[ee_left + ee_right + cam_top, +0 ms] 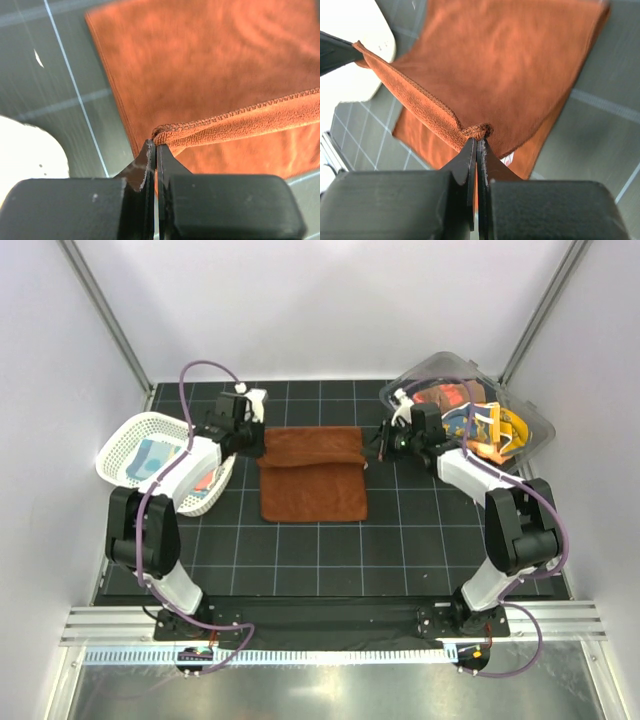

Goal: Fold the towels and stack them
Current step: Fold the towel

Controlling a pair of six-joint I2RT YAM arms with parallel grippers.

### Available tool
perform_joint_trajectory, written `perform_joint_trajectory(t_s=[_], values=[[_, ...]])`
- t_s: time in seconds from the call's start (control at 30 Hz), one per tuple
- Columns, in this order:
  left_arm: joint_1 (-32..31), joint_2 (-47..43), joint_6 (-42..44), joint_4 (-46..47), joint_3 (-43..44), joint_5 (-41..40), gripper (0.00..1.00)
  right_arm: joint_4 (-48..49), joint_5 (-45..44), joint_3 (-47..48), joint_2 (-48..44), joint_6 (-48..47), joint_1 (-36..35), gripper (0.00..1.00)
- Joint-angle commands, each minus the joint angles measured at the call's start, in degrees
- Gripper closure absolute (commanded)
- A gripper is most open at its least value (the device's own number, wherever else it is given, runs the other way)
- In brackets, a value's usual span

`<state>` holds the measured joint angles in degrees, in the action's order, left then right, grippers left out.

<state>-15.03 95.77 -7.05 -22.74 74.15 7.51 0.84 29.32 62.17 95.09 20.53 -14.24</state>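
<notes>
A plain rust-brown towel (312, 480) lies on the dark gridded mat, its far edge lifted and stretched between both grippers. My left gripper (252, 443) (156, 143) is shut on the towel's far-left corner (165, 134). On the other side, my right gripper (383, 443) (479, 140) is shut on the far-right corner (479, 131). The raised hem (415, 97) runs taut between them above the flat part (510, 65). More towels, orange, yellow and blue (480, 425), sit in the clear bin at the back right. Another blue and red one (155, 455) lies in the white basket.
The white mesh basket (120, 445) stands at the left of the mat, close beside my left arm. A clear plastic bin (535, 430) sits at the back right behind my right arm. White walls enclose the table on three sides.
</notes>
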Motion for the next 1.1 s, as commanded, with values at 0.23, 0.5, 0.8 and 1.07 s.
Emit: perform_joint_trajectory(t_s=[0.23,0.5,0.8,1.07], values=[[-2.0,-8.0,-1.0,-1.4,-7.8,-4.4,1.0,3.6,-2.3,-9.1,-6.1,1.2,-2.0,0.99],[-4.3,-8.5,-1.8,-2.7,-10.7,-6.1,1.0,4.3,-3.0,-12.8,-7.5,1.4,-2.2,0.99],[-6.1,-7.0,-1.5,-5.1,-10.7,-9.1,1.0,3.9,-2.3,-14.2,-8.0,1.0,-2.2,0.99],[-8.0,-5.9,-1.1,-7.1,-11.2,-11.4,0.97,4.5,-2.8,-15.8,-8.1,1.1,-2.2,0.99]])
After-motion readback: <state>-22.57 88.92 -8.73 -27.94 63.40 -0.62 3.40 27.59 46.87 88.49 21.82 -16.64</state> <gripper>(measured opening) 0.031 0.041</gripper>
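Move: The left hand holds one corner of the brown towel's turned-over edge. The near left corner, where it is headed, lies about 13 cm back, in line sideways and some 7 cm below; the white basket sits roughly 23 cm to the left and 3 cm ahead. For the right hand, the near right corner lies about 13 cm back, in line sideways and 7 cm down; the grey bin is some 27 cm right and 13 cm ahead. Both hands keep their closed pinch on the two corners of the brown towel's free edge, drawing it back over the lower layer towards the near edge and down. The left goes about 7 cm back and 4 down, the right some 6 back and 5 down, quick at first, then easing off. Both tip slightly further downward, the left also rolling so its left side rises. ##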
